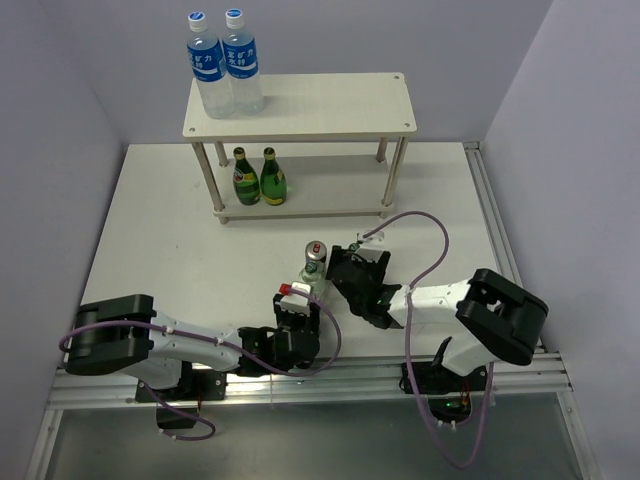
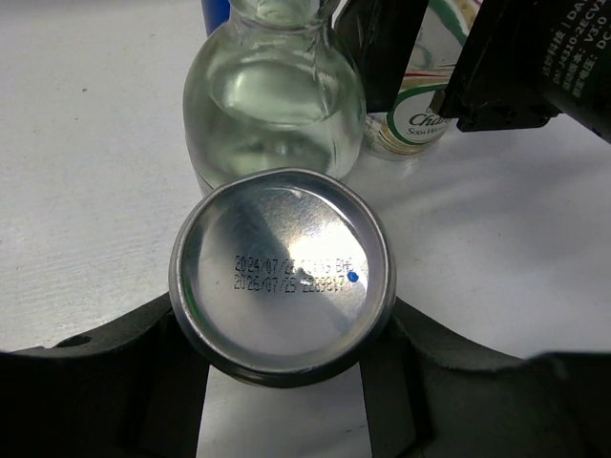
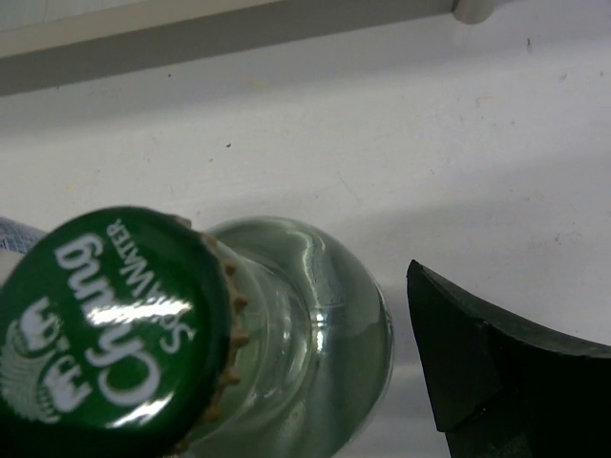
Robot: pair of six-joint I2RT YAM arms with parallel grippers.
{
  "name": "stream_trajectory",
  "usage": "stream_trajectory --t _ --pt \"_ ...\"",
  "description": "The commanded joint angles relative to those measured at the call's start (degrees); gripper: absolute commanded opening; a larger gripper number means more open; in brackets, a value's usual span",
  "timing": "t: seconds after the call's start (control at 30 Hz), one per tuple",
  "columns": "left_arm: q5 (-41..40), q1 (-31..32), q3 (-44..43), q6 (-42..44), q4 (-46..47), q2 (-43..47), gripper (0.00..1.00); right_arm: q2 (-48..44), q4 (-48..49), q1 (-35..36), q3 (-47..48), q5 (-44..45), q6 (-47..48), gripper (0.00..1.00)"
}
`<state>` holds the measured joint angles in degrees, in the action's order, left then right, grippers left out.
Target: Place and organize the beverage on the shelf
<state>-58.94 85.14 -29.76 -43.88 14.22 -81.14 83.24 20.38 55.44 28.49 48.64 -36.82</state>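
My left gripper (image 1: 296,303) is shut on a slim can (image 2: 282,272) held upside down between its fingers (image 2: 420,353); the can's end (image 1: 292,291) shows at the jaw tips. Just beyond stands a clear green-capped bottle (image 2: 272,105) (image 1: 313,272). My right gripper (image 1: 358,258) is open around another clear bottle (image 3: 334,324) with a green cap (image 3: 105,334); one finger (image 3: 496,372) stands apart from the glass and the other is out of frame. The shelf (image 1: 330,105) holds two dark green bottles (image 1: 246,177) (image 1: 272,177) on its lower board.
Two tall water bottles (image 1: 210,65) (image 1: 243,60) stand on the shelf's top board at the left. Thin metal legs (image 1: 395,170) hold the boards apart. Grey walls close in the white table (image 1: 150,230) on three sides.
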Motion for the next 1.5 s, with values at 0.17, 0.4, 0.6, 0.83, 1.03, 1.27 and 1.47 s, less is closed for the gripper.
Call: stream_trajectory --t 0.17,0.4,0.6,0.83,1.03,1.27,1.47 --pt "0.4 -0.2 0.6 -0.6 -1.6 0.1 0.00 5.3 9.1 -0.3 0.5 8.9 0.9 0.79" --pt "0.3 -0.3 2.0 -1.1 -0.9 1.2 0.00 4.7 5.9 -0.1 0.8 11.1 -1.2 0.22" --pt "0.2 -0.4 3.3 -2.6 -0.2 1.8 0.00 -6.5 -4.7 0.8 3.1 11.0 -0.8 0.00" --pt "-0.1 -0.4 3.4 -3.0 -0.4 1.9 0.00 -26.8 -12.5 1.9 10.3 13.8 9.6 0.00" --pt "0.0 -0.4 3.9 -2.7 0.5 2.4 0.00 -28.4 -13.3 1.3 27.6 8.9 26.3 0.00" --pt "2.2 -0.4 3.2 -0.6 2.5 1.8 0.00 -17.7 -23.5 -8.4 53.5 -12.3 34.4 0.00" --pt "3.9 -0.4 2.4 -1.3 1.0 2.0 0.00 -2.5 -39.4 -17.0 81.2 -22.2 36.2 0.00"
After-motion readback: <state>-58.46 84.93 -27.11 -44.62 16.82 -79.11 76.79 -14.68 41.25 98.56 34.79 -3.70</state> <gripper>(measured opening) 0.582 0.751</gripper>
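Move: The right hand is open around the far-side soda water bottle, whose middle is some 2 cm ahead of its fingers and 1 cm to the right, about at finger height. From this hand, the standing can is about 9 cm left and level with it, and a second soda water bottle 9 cm left and 5 cm back. The shelf's upper board has its middle roughly 22 cm ahead, 12 cm left and 27 cm up. The left hand, still holding the silver can, has the aimed-at bottle about 13 cm ahead and 11 cm right. Easing forward a centimetre or so, the right hand closes its fingers on the soda water bottle's body, then draws it a little back and right, away from the standing can. From there it lifts fast and steeply, about 44 cm, tipping the fingers up nearly 30 degrees and swinging forward towards the shelf's upper board near the top of the rise. ##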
